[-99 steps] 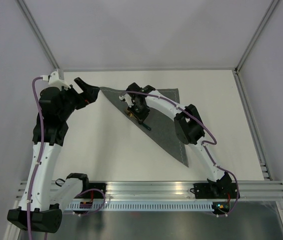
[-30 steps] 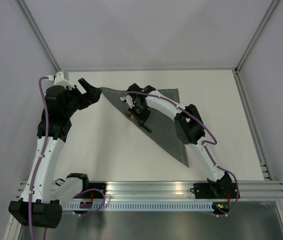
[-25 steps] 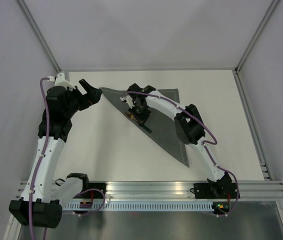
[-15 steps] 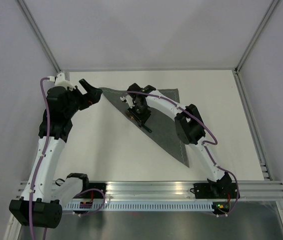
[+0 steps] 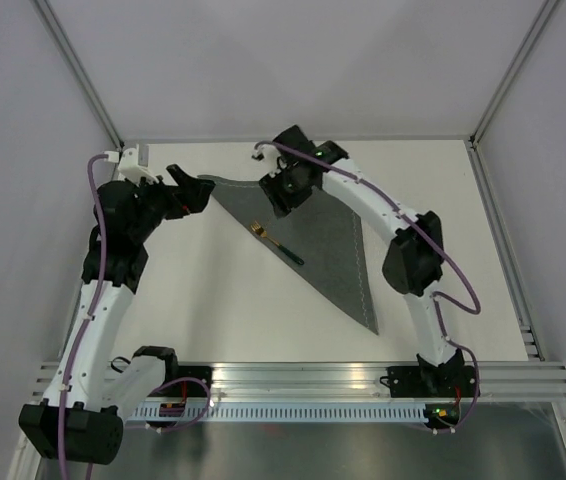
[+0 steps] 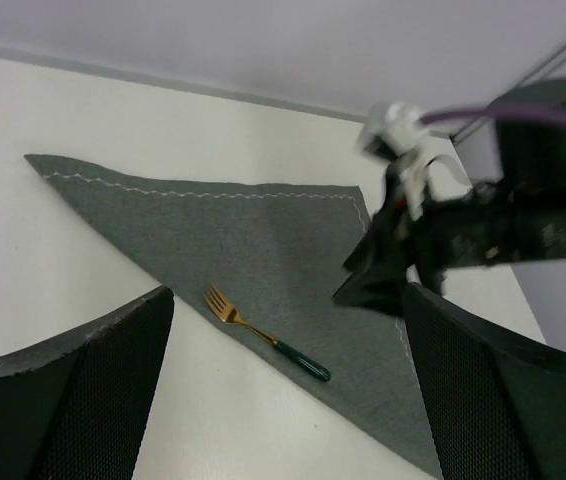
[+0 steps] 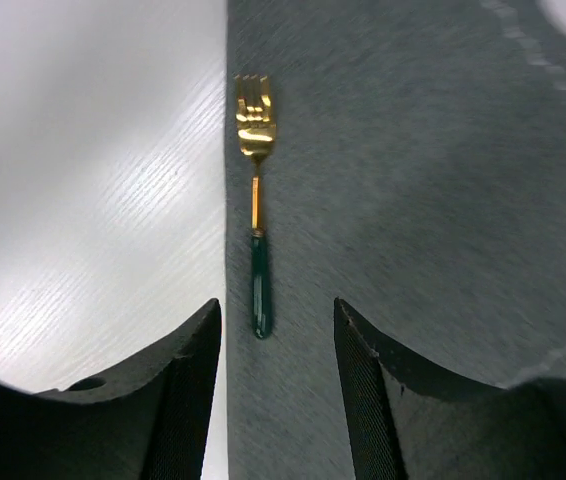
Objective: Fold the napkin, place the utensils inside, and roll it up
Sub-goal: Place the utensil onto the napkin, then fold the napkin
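The dark grey napkin point(image 5: 333, 235) lies folded into a triangle, its long folded edge running from far left to near right. The fork point(image 5: 276, 243), with a gold head and a dark green handle, lies on the napkin along that edge, head toward the far left. My right gripper point(image 5: 281, 192) hangs open above the napkin's far part, apart from the fork. In the right wrist view the fork point(image 7: 256, 240) lies ahead of the open right gripper point(image 7: 275, 400), on the napkin point(image 7: 413, 200). My left gripper point(image 5: 195, 190) is open beside the napkin's far-left corner. The left wrist view shows the fork point(image 6: 268, 335) and napkin point(image 6: 263, 225).
The white table point(image 5: 213, 300) is walled at the back and both sides. The aluminium rail point(image 5: 293, 380) with both arm bases runs along the near edge. The right arm point(image 5: 403, 250) arches over the napkin's right side.
My right gripper opened, let go of the fork and rose away toward the far side. The fork now lies alone on the napkin. My left gripper shifted slightly right.
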Tool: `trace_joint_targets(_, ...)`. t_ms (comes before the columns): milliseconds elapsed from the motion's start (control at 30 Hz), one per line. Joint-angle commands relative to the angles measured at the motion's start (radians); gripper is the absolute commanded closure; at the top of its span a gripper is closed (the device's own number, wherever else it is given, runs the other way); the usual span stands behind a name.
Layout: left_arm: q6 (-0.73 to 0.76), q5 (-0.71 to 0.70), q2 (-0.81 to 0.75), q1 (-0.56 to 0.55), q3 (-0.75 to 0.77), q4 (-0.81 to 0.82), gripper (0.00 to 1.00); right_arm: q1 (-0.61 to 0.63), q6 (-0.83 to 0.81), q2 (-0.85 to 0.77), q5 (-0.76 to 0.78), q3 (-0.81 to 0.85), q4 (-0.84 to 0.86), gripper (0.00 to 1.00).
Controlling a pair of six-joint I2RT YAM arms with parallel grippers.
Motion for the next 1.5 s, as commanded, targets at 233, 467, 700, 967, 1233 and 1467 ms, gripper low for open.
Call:
trace_joint_targets(233,0.387,-0.317,-0.051,-0.606,-0.193,0.226,0.0,-0.55,0.131,-0.465,-0.179,-0.341,0.25,0.44)
trace_joint_targets(467,0.574,-0.803,0.172,-1.06,-0.386,0.542,0.0,-0.805,0.101,-0.493,-0.305,-0.424,0.259,0.44)
trace_joint_targets(700,0.908,-0.939,0.554,-1.339,-0.409,0.962,0.0,-0.888,0.098,-0.487,-0.343,-0.487,0.297,0.45)
trace_joint_targets(967,0.89,-0.628,0.65,-1.362,-0.442,1.096,0.0,-0.905,0.1,-0.495,-0.357,-0.528,0.337,0.46)
trace_joint_targets(1233,0.804,-0.491,0.762,-1.384,-0.374,1.092,0.03,-0.937,0.098,-0.496,-0.377,-0.551,0.356,0.48)
trace_joint_targets(1467,0.812,-0.471,0.883,-1.396,-0.273,1.105,0.06,-0.961,0.104,-0.496,-0.401,-0.568,0.373,0.51)
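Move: The fork, already let go, lies on the napkin about 3 cm back of the right hand, straight below by some 11 cm. From that hand the napkin's far right corner is about 16 cm ahead and 20 cm right; the near corner about 28 cm back and 22 cm right. The left hand goes for this near corner, roughly 21 cm back, 38 cm right and 31 cm down, with the fork about 4 cm ahead and 16 cm right. The napkin's near corner is what the left hand, fingers kept wide open, swings towards: about 35 cm right, 26 cm down and 22 cm back, turning clockwise and rolling its left side up until the fingers point mostly right, low over the table just short of the corner. The right hand leaves the fork, sweeping some 38 cm right and 7 cm forward, rising about 13 cm then sinking nearly halfway back, turning clockwise, fingers still half open. ##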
